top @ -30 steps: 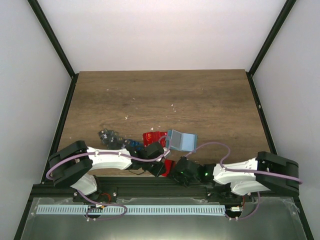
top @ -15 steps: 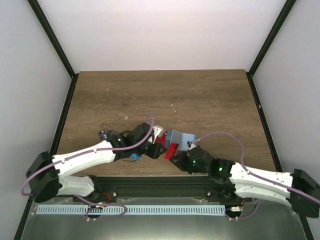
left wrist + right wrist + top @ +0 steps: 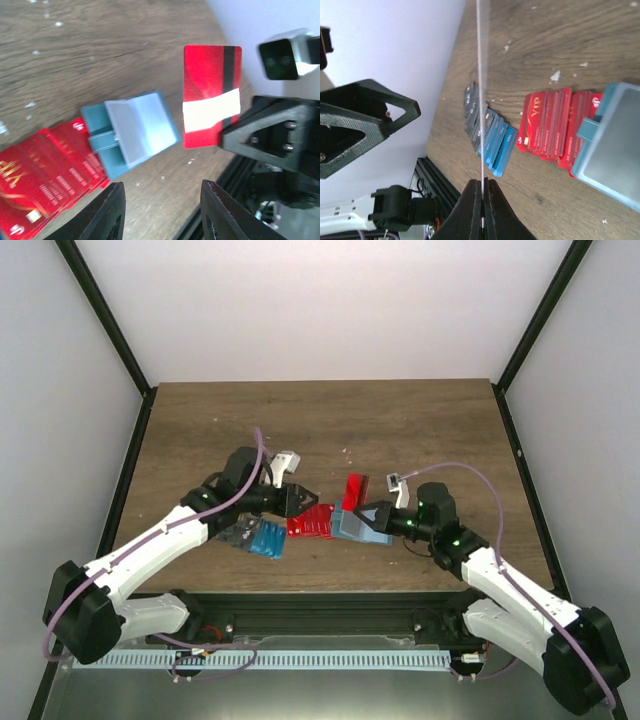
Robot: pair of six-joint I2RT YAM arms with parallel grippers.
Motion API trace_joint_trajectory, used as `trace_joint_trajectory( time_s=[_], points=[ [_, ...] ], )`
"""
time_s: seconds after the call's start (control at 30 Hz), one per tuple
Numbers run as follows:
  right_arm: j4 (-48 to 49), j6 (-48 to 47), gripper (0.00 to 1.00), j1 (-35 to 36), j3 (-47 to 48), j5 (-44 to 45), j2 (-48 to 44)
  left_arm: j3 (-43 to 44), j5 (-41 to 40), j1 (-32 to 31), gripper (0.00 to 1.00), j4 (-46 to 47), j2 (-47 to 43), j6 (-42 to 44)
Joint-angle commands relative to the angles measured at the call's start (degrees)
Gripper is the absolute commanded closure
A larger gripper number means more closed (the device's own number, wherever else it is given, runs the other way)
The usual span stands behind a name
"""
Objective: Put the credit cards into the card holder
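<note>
My right gripper [image 3: 368, 512] is shut on a red credit card [image 3: 355, 490] and holds it upright well above the card holder [image 3: 352, 530]. The left wrist view shows that card [image 3: 210, 95] face-on, with a white stripe and a dark band. In the right wrist view it is a thin edge [image 3: 481, 75] between the shut fingers [image 3: 475, 202]. The teal card holder [image 3: 132, 132] lies flat beside a fan of red cards [image 3: 312, 522]. My left gripper [image 3: 300, 502] hovers open and empty over those red cards, its fingers [image 3: 107, 212] partly spread.
Blue cards [image 3: 268, 538] and dark patterned cards [image 3: 235, 533] lie in a row left of the red ones, under the left arm. The black rail [image 3: 320, 602] runs along the table's near edge. Small white specks dot the wooden table [image 3: 330, 430].
Both arms have swung out from the near edge toward mid-table. The right gripper has closed fully on the red card and raised it by the holder. The left jaws have widened.
</note>
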Motion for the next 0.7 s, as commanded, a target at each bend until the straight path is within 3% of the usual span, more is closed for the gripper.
trace_joint_trajectory(
  time_s=[0.0,0.43,0.67],
  points=[
    [7.75,-7.65,0.99,-4.01,1.11,-15.52,1.08,-0.11,14.58,1.85,0.56,7.88,0.48,1.04],
    [20.84,-6.02,0.99,-5.57,-1.08,-28.33,-0.87,-4.2,26.71,2.42,0.55,22.02,-0.37,-4.06],
    [24.5,-4.1,0.99,-5.58,-1.51,-30.99,-0.15,-5.47,29.18,2.35,0.62,27.33,-0.08,-6.74]
  ],
)
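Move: The red card is already pinched in the right fingers, its middle about 9 cm right of the left hand and 2 cm ahead, nearly level in height. The open left gripper is some 10 cm left of the right hand, slightly ahead and above. The card holder lies open about 17 cm below the right hand, 2 cm right and 1 cm ahead. The fanned red cards are nearly straight beneath the left hand, some 19 cm down. Still pinching the red card, the right hand lifts about 7 cm, draws back 4 cm and edges left, swinging its fingers counter-clockwise and up towards the left gripper. The left hand rises some 5 cm, coming back and right, and turns clockwise while its fingertips tilt up, fingers staying open; it comes close to the card's near edge, but a touch can't be made out. ##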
